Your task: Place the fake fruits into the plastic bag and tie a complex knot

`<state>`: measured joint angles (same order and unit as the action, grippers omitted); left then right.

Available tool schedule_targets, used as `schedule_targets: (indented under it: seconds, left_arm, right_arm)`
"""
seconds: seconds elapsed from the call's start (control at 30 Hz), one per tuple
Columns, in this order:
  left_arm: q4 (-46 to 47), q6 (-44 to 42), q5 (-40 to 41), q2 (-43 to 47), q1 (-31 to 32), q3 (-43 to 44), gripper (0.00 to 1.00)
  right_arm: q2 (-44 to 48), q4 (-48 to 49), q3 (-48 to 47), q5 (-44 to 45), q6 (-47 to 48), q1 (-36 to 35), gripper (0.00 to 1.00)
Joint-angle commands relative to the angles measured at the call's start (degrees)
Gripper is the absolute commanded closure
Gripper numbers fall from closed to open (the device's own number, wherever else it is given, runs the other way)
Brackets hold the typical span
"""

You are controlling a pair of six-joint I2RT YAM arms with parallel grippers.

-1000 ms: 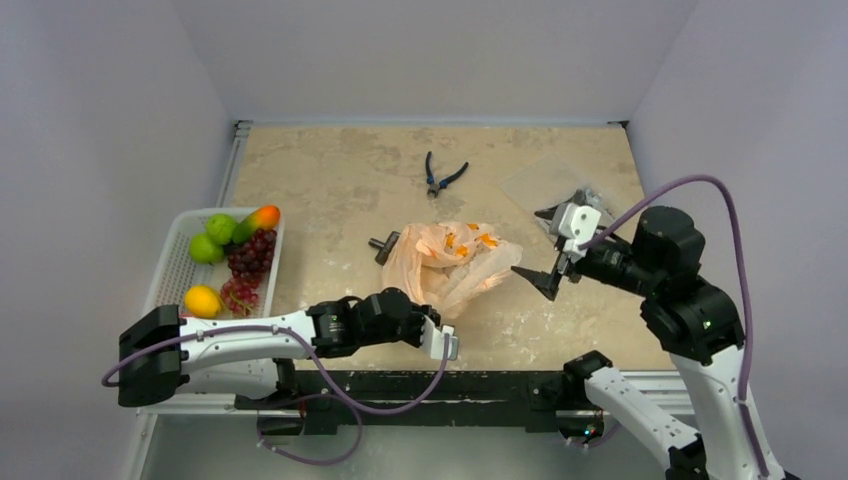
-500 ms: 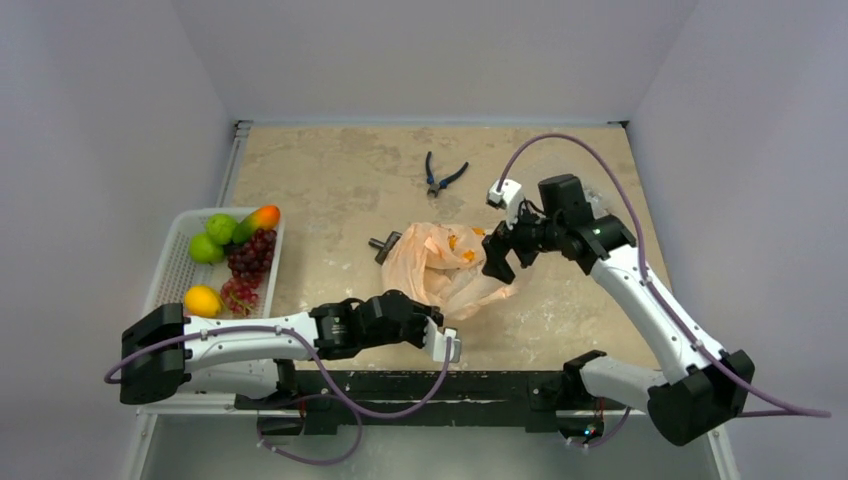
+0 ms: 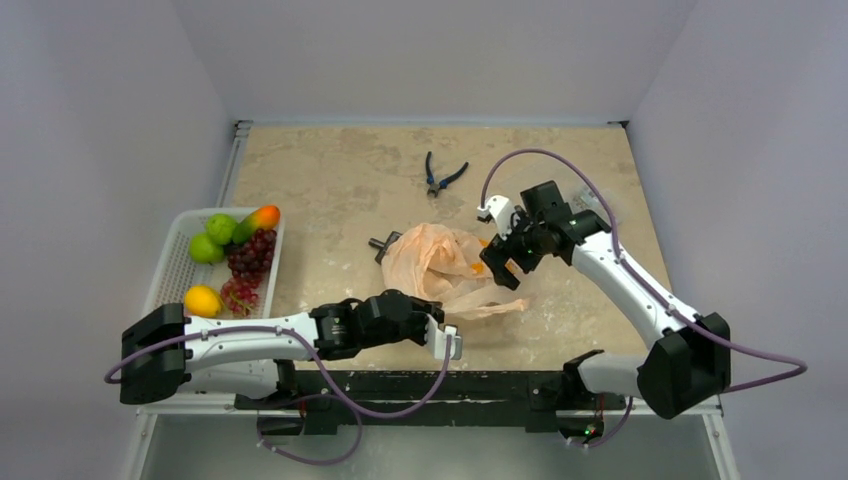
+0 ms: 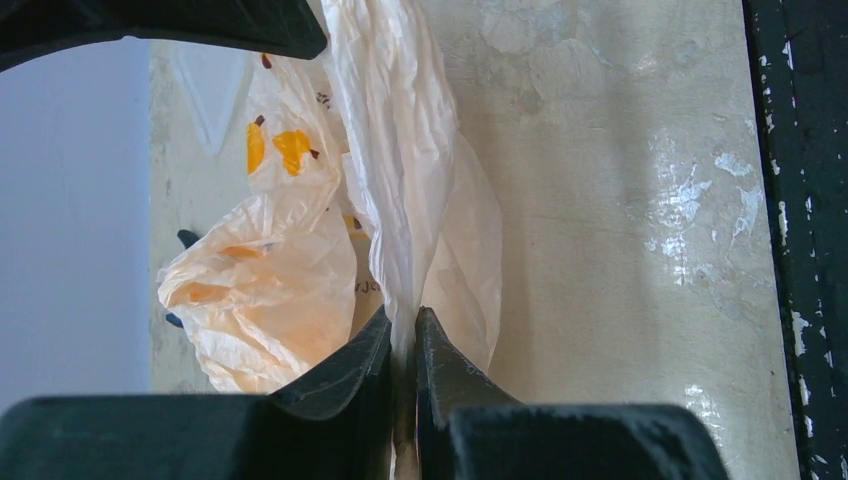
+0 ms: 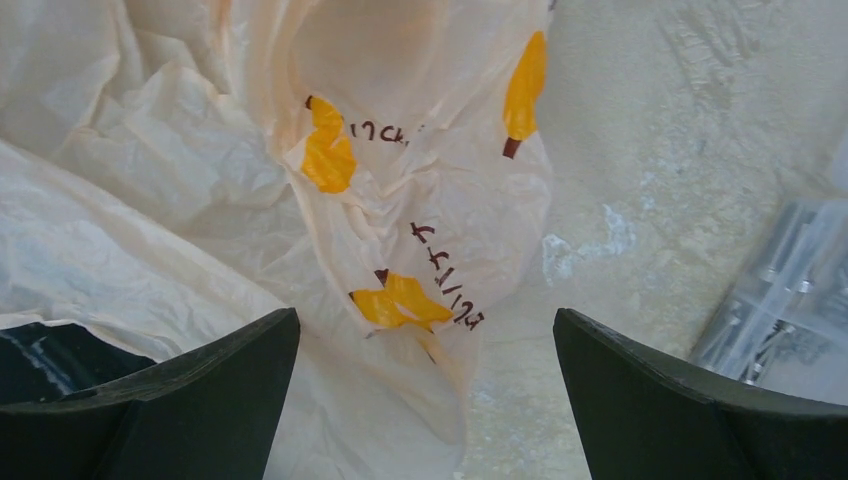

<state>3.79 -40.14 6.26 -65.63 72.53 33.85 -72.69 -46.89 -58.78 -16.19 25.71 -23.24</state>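
The pale peach plastic bag (image 3: 440,262) lies crumpled at the table's middle, with orange-yellow marks. My left gripper (image 3: 438,322) is at its near edge, shut on a twisted pale strand of the bag (image 4: 404,240). My right gripper (image 3: 500,266) is open just over the bag's right edge, and printed bag folds (image 5: 400,200) lie between its fingers. The fake fruits sit in the white mesh basket (image 3: 172,268) at the left: mango (image 3: 262,217), green fruits (image 3: 213,238), grape bunches (image 3: 250,255) and a yellow citrus (image 3: 202,300). I see no knot.
Blue-handled pliers (image 3: 443,178) lie behind the bag. A small dark object (image 3: 385,246) lies against the bag's left side. A clear packet (image 5: 790,300) of metal parts lies right of the bag. The table's black front edge (image 4: 815,200) is close to my left gripper.
My right arm has swung in from the right and come down over the bag's right edge, still open. My left gripper has stayed shut on the strand.
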Motion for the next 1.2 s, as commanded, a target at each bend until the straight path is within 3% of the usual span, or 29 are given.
schedule_targets:
  seconds: [0.0, 0.13, 0.33, 0.4, 0.47, 0.6, 0.63, 0.67, 0.8, 0.9, 1.03, 1.07, 1.13, 1.17]
  left_arm:
    - [2.7, -0.8, 1.3, 0.8, 0.3, -0.8, 0.89]
    - [1.9, -1.1, 1.7, 0.3, 0.3, -0.2, 0.88]
    - [3.9, -2.8, 2.1, -0.2, 0.2, -0.7, 0.87]
    - [4.4, -2.9, 2.0, -0.5, 0.3, -0.7, 0.86]
    - [4.8, -3.6, 1.9, -0.8, 0.2, -0.7, 0.86]
    - [5.1, -4.8, 2.3, -0.9, 0.2, 0.0, 0.84]
    - [5.0, -4.9, 2.3, -0.9, 0.2, 0.3, 0.82]
    - [4.9, -4.9, 2.2, -0.9, 0.2, 0.5, 0.80]
    - [4.1, -3.3, 0.8, -0.5, 0.2, 1.9, 0.68]
    - [1.3, -1.4, -0.7, 0.7, 0.2, 3.8, 0.52]
    - [-12.8, 5.3, -1.9, 5.3, -1.5, 10.4, 0.35]
    - [-16.7, 7.9, -4.0, 7.0, -2.9, 12.6, 0.29]
    - [-23.0, 12.1, -10.2, 11.0, -6.2, 15.3, 0.06]
    - [-25.1, 12.6, -13.0, 14.2, -7.6, 15.7, 0.01]
  right_arm:
    - [3.2, 4.4, -0.4, 7.4, 1.5, 0.0, 0.01]
    - [3.7, 3.9, 0.5, 12.8, 1.2, 1.2, 0.01]
    - [-2.1, -8.1, -3.9, 1.9, 7.6, 2.0, 0.02]
    - [-4.3, -10.2, -5.3, -3.5, 9.3, 2.0, 0.07]
    - [-4.4, -9.6, -5.8, -9.3, 9.0, 2.0, 0.22]
    - [-4.6, -9.5, -8.7, -15.8, 7.6, 2.0, 0.76]
    - [-4.5, -9.6, -10.0, -16.5, 7.3, 2.0, 0.94]
    - [-4.2, -9.4, -11.0, -17.0, 6.3, 2.0, 1.00]
    - [-1.0, -7.8, -13.6, -17.4, 3.1, 2.0, 1.00]
    - [1.5, -5.4, -12.7, -15.9, 0.6, 2.0, 1.00]
    - [1.9, -6.4, -12.5, -13.9, 1.5, 2.0, 1.00]
    - [2.0, -6.4, -12.7, -13.4, 1.6, 2.0, 1.00]
    - [2.5, -5.9, -13.1, -13.0, 0.9, 2.0, 1.00]
    - [2.7, -5.5, -13.5, -12.8, 0.6, 2.0, 1.00]
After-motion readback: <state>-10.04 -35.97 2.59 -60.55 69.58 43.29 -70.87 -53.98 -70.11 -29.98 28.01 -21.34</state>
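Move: The plastic bag's middle lies about 10 cm left of the right hand, level with it fore and aft and some 9 cm below; the bag's right part is just under the open fingers. Pliers lie 17 cm ahead and 12 cm left of this hand, the clear parts box 14 cm ahead and 12 cm right. For the left hand, already pinching the near rim, the bag's middle is some 8 cm ahead, 2 cm right and 9 cm below. Swinging first forward and right by 2-3 cm, the open right hand dips back and left into the bag's right side, shuts fully, then rises about 9 cm from its lowest point, going left too. The left hand stays nearly in place pinching the rim, then opens wide, lets go and lifts some 5 cm. ##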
